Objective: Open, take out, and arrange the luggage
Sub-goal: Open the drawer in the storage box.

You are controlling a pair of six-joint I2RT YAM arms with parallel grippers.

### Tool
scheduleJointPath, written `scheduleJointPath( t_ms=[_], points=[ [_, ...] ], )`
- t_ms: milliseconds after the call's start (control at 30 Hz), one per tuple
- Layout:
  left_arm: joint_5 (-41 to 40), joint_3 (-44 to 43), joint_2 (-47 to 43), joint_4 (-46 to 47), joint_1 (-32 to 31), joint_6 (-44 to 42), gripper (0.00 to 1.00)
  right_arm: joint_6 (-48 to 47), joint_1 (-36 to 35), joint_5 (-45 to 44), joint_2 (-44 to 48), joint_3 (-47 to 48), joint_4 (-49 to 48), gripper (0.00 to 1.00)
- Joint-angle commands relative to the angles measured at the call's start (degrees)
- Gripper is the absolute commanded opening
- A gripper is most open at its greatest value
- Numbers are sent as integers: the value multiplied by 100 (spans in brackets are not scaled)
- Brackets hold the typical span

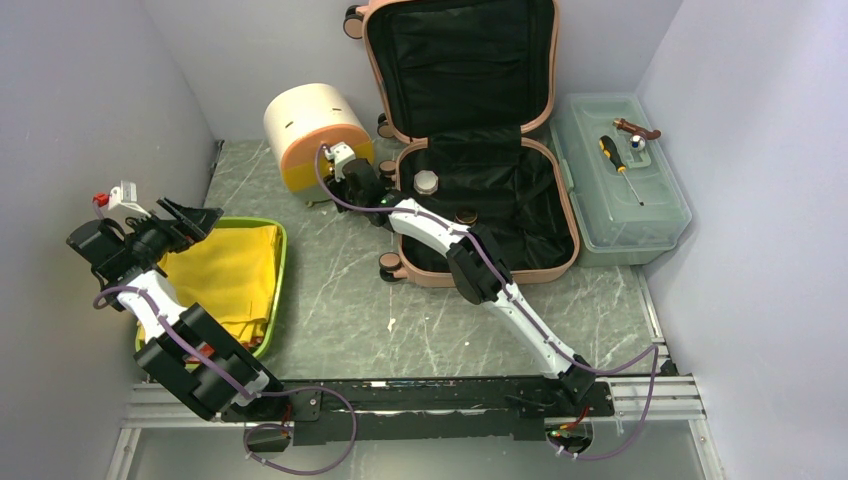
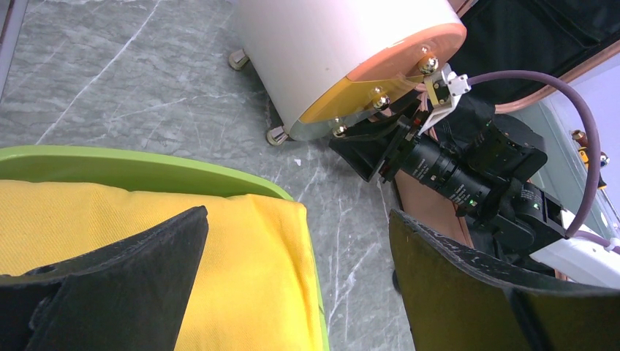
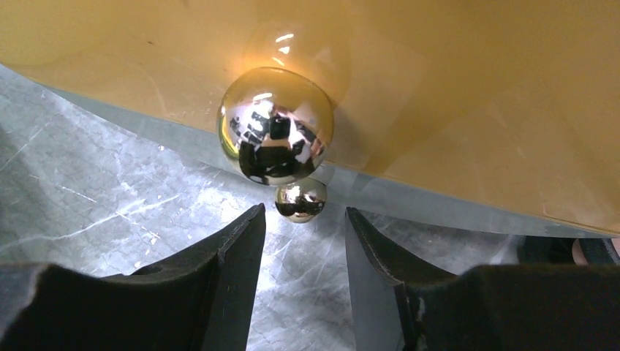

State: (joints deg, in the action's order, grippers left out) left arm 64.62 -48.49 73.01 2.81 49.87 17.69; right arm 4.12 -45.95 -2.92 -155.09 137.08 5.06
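Observation:
The luggage (image 1: 560,215), a salmon-pink hard-shell suitcase, lies open at the back of the table with its lid propped up against the wall. A small white jar (image 1: 426,182) and a brown-capped item (image 1: 466,214) rest on its black lining. My right gripper (image 1: 343,168) reaches left of it, at the orange front of the cream half-round box (image 1: 310,120). Its fingers stand partly open just short of a small chrome knob (image 3: 300,199), with a larger knob (image 3: 276,126) above; nothing sits between them (image 3: 303,219). My left gripper (image 2: 296,234) hangs wide open and empty over a yellow cloth (image 2: 219,278).
The yellow cloth lies in a green tray (image 1: 281,262) at the left. A translucent toolbox (image 1: 600,215) stands right of the luggage, with a screwdriver (image 1: 618,165) on its lid. Walls close in on three sides. The right arm (image 1: 500,285) crosses the luggage's front left corner.

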Motion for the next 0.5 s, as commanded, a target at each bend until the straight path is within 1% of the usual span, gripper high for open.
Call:
scheduleJointPath(
  t_ms=[0,100,333,400,467],
  points=[
    [39,6,-80,187,32,-38,99,33,-20,11,1,364,-337,46],
    [39,6,-85,189,30,-38,99,15,-23,-21,-36,348,-347,41],
    [16,6,-77,178,32,-54,99,33,-19,62,-71,458,-326,17],
    [15,6,-77,183,32,-54,99,2,-17,58,-46,469,-311,14],
    [16,6,-85,180,32,-51,99,-22,-13,40,12,413,-266,12]
  ],
)
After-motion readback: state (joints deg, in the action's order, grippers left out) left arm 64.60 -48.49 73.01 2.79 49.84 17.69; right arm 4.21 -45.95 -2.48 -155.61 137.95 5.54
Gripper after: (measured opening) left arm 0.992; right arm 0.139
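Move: The knob of the lowest, clear grey drawer sits right at the right hand's fingertips, about 1 cm ahead and 1 cm to the left, at much the same height. The yellow drawer's knob is straight above that knob, some 6 cm up; the nearer suitcase wheel stands roughly 11 cm right of the hand and 5 cm ahead. From the left hand the lowest knob lies about 17 cm ahead, 28 cm right and 16 cm lower. Closing almost on the spot, the right hand brings its fingers from nearly half open to mostly shut at the lowest drawer's knob, the tips coming together against its lower part. The hand creeps only a few millimetres to the left, with no turn of the wrist; whether the fingers have a firm grip on the knob can't be seen. ##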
